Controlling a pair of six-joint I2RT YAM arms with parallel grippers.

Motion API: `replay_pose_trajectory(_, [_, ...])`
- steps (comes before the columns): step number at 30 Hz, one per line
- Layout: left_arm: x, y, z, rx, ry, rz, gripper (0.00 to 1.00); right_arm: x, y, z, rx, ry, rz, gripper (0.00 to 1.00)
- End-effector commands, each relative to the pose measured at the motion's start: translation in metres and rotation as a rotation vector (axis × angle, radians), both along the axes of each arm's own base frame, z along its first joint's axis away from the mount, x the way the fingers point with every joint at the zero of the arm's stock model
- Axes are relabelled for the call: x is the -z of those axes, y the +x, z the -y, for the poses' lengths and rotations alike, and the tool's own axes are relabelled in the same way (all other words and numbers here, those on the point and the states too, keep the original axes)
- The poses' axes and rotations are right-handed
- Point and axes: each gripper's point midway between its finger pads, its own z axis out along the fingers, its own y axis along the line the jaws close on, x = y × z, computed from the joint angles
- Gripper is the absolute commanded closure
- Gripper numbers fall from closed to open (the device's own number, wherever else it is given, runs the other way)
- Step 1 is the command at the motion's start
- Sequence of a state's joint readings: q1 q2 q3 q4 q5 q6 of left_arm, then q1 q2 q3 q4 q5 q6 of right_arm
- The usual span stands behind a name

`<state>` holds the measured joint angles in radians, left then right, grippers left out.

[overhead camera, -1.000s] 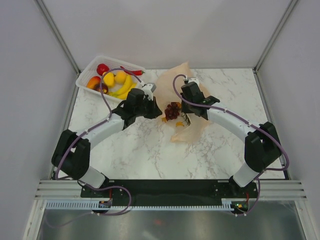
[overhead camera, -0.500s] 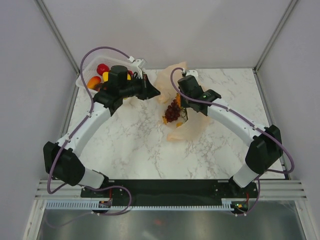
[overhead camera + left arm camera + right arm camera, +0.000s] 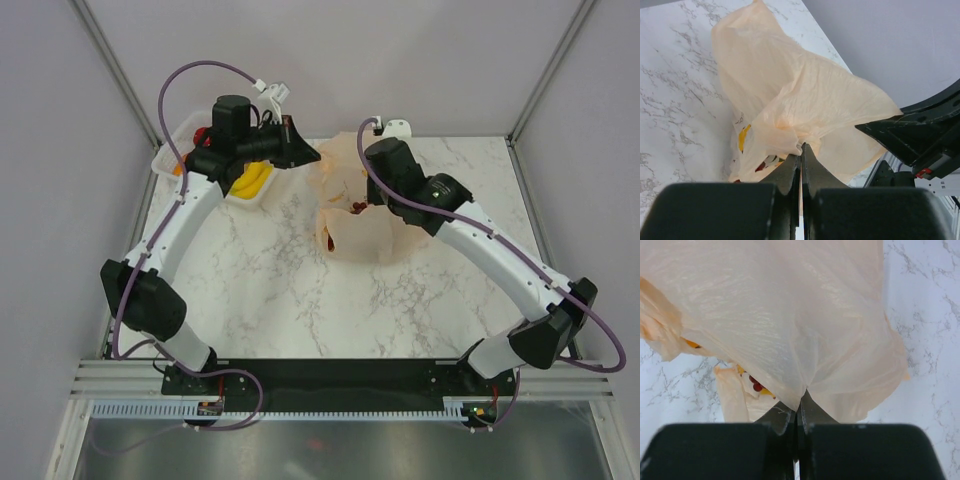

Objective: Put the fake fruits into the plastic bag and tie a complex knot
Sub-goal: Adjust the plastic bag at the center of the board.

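Observation:
The peach plastic bag [image 3: 352, 225] hangs stretched between my two grippers at the back middle of the table. My left gripper [image 3: 312, 156] is shut on the bag's left rim, and film bunches at its tips [image 3: 801, 146]. My right gripper [image 3: 366, 198] is shut on the opposite rim [image 3: 800, 396], with the bag [image 3: 790, 315] draped in front of it. Dark red grapes [image 3: 356, 207] show through the bag's mouth and again as small red balls [image 3: 756, 385]. Yellow bananas [image 3: 254, 181] and a red apple [image 3: 203, 133] lie in the white basket [image 3: 164, 158], mostly behind my left arm.
The white lattice basket sits at the back left corner beside the grey wall. The right arm's black wrist [image 3: 920, 130] is close to the bag on its far side. Marble table [image 3: 300, 300] stretches toward the arm bases.
Both arms rose, with the left swinging back toward the basket. The bag lifted off the table and spread, and the grapes now sit mostly hidden inside it.

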<state>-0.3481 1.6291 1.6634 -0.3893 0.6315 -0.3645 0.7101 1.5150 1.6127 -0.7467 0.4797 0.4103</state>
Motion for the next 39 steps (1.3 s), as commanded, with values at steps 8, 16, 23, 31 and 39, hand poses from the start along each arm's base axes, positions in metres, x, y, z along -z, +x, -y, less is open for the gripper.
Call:
replay_pose_trajectory(8, [0.013,0.035,0.010,0.011,0.031,-0.011,0.98,0.030,0.013,0.001,0.011,-0.074,-0.063,1.00])
replay_pose_trajectory(16, [0.033,0.075,-0.017,-0.164,0.199,0.093,0.98,0.092,0.013,-0.036,-0.139,0.005,-0.194,1.00])
replay_pose_trajectory(23, [0.040,0.089,-0.055,-0.347,0.341,0.144,0.73,0.099,0.018,-0.039,-0.137,-0.001,-0.195,1.00])
replay_pose_trajectory(31, [0.032,0.095,-0.128,-0.646,0.415,0.135,0.04,0.096,0.025,-0.039,-0.133,-0.017,-0.178,1.00])
replay_pose_trajectory(39, [0.082,0.114,-0.194,-0.745,0.411,-0.061,0.00,0.094,0.024,-0.044,-0.168,-0.010,-0.181,1.00])
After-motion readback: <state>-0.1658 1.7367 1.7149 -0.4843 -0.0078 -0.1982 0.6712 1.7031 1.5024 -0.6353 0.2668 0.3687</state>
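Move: The left fingers already pinch one side of the plastic bag's rim, with the grapes inside the bag about 8 cm ahead, 10 cm to the right and some 28 cm below. The fruit basket's middle lies roughly 24 cm ahead and 27 cm left of that hand, and the bananas in it some 18 cm ahead and 20 cm left, both about 30 cm lower. From the right hand, also pinching the rim, the grapes lie around 9 cm ahead, 5 cm left and 24 cm down. With the rim still pinched, the left hand carries it forward and down about 9 and 7 cm, its fingers opening wide late in that stroke to let go, and then swings left, ending some 17 cm left of its start close to the basket's right side, having turned about 40 degrees counter-clockwise with its left side rising. The right hand keeps its pinch throughout, lowering its side of the bag about 11 cm while drifting slightly left and tipping further down, then holds there. ##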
